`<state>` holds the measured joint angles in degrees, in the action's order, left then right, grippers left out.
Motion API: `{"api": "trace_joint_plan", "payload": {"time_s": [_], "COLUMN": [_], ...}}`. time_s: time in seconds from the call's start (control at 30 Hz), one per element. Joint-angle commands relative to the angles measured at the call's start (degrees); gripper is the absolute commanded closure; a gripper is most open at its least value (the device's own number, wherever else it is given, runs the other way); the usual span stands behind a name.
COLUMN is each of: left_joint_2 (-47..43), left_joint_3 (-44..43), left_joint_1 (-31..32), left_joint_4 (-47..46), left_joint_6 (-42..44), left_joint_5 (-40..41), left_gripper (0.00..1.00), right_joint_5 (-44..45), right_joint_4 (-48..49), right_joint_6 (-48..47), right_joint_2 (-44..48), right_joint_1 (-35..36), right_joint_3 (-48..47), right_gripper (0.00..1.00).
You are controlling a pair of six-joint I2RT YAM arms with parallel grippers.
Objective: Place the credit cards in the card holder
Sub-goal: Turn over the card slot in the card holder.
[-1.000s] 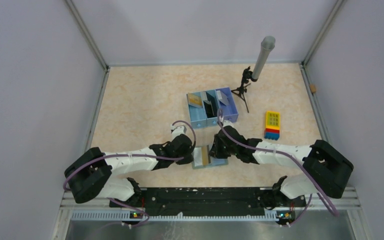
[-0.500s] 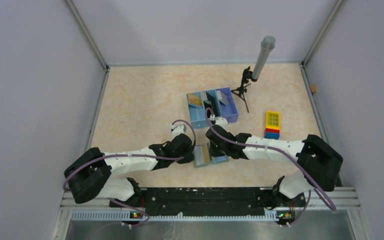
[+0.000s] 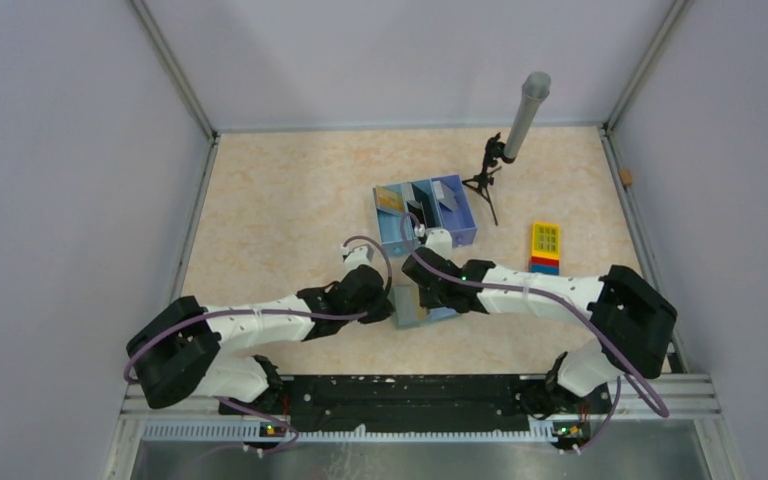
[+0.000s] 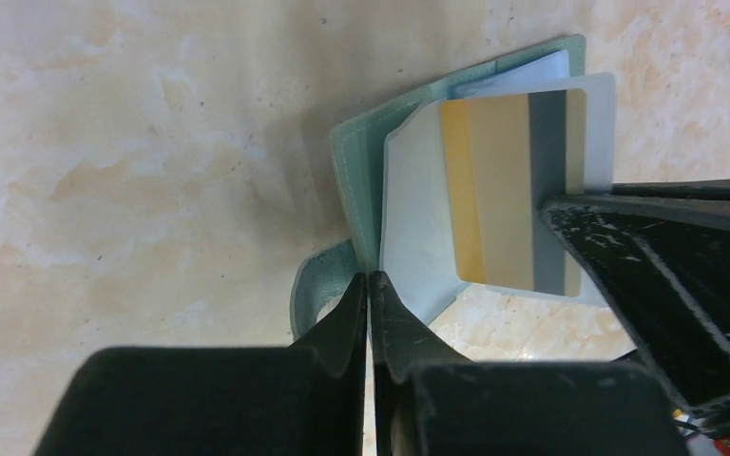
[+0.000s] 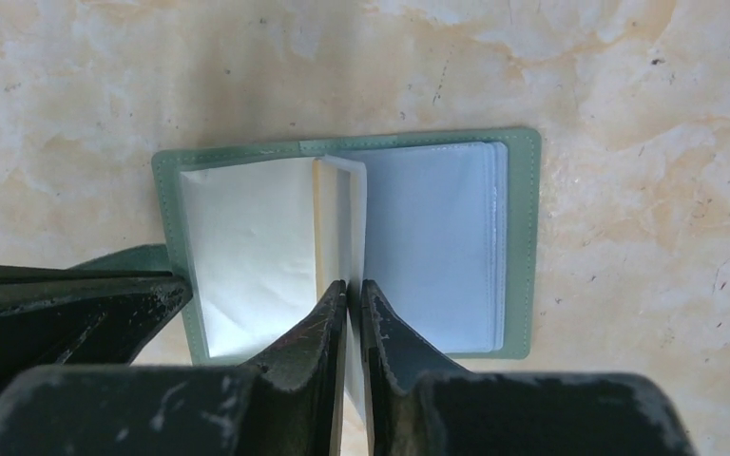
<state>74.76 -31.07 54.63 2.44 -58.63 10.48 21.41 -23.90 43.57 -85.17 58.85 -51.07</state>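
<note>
The card holder (image 5: pixel 523 237) lies open on the table, grey-green outside and light blue inside; from above, the card holder (image 3: pixel 442 316) lies between both grippers. My left gripper (image 4: pixel 371 283) is shut on the edge of its left cover (image 4: pixel 356 180). A clear sleeve (image 4: pixel 409 228) holds a gold and grey striped credit card (image 4: pixel 509 190). My right gripper (image 5: pixel 354 290) is shut on that sleeve (image 5: pixel 342 218), which stands edge-on over the spine. More credit cards (image 3: pixel 391 198) stand in the blue tray (image 3: pixel 396 243).
The blue three-compartment tray stands just beyond the holder. A small tripod with a grey tube (image 3: pixel 525 115) is behind it. A yellow toy block (image 3: pixel 545 248) lies at the right. Side walls enclose the table.
My right gripper has turned above the holder, swinging the sleeve with the card up toward the left cover. The left gripper has stayed on the cover edge.
</note>
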Motion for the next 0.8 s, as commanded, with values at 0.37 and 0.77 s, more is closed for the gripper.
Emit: {"api": "trace_joint_plan", "payload": {"time_s": [0.37, 0.77], "left_joint_2": [1.35, 0.61], "left_joint_3": [0.52, 2.08], "left_joint_1": [-0.05, -0.21], "left_joint_4": [-6.29, -6.36], "left_joint_6": [-0.86, -1.8], "left_joint_5": [0.36, 2.04], "left_gripper": [1.0, 1.0], "right_joint_5": [-0.68, -5.21], "right_joint_4": [2.06, 9.05], "right_joint_6": [-1.03, 0.6], "right_joint_2": [-3.84, -2.73], "right_joint_1": [3.98, 4.41], "right_joint_3": [-4.54, -0.07], "right_gripper": [0.7, 0.62]}}
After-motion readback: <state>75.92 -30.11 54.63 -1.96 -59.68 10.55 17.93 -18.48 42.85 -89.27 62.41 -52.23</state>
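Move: The right hand pinches the top edge of the upright card slot, whose middle is about 3 cm below it. The left half of the open card holder, where the slot is going, lies some 4 cm left and 4 cm below; the blue right-hand slot is about 4 cm right at the same depth. The storage boxes stand around 20 cm ahead. From the left hand, pinching the holder's left edge, the upright slot is about 7 cm to the right and 1 cm ahead, at about hand height. Leftward about 4 cm, easing back some 1.5 cm and dipping slightly, the right hand carries the pinched card slot over towards the holder's left half. Its fingers open to roughly a third along the way and let go, with a small counter-clockwise turn, ending just over the slot. The left hand keeps its pinch on the holder's left edge, drifting right about 1 cm. ##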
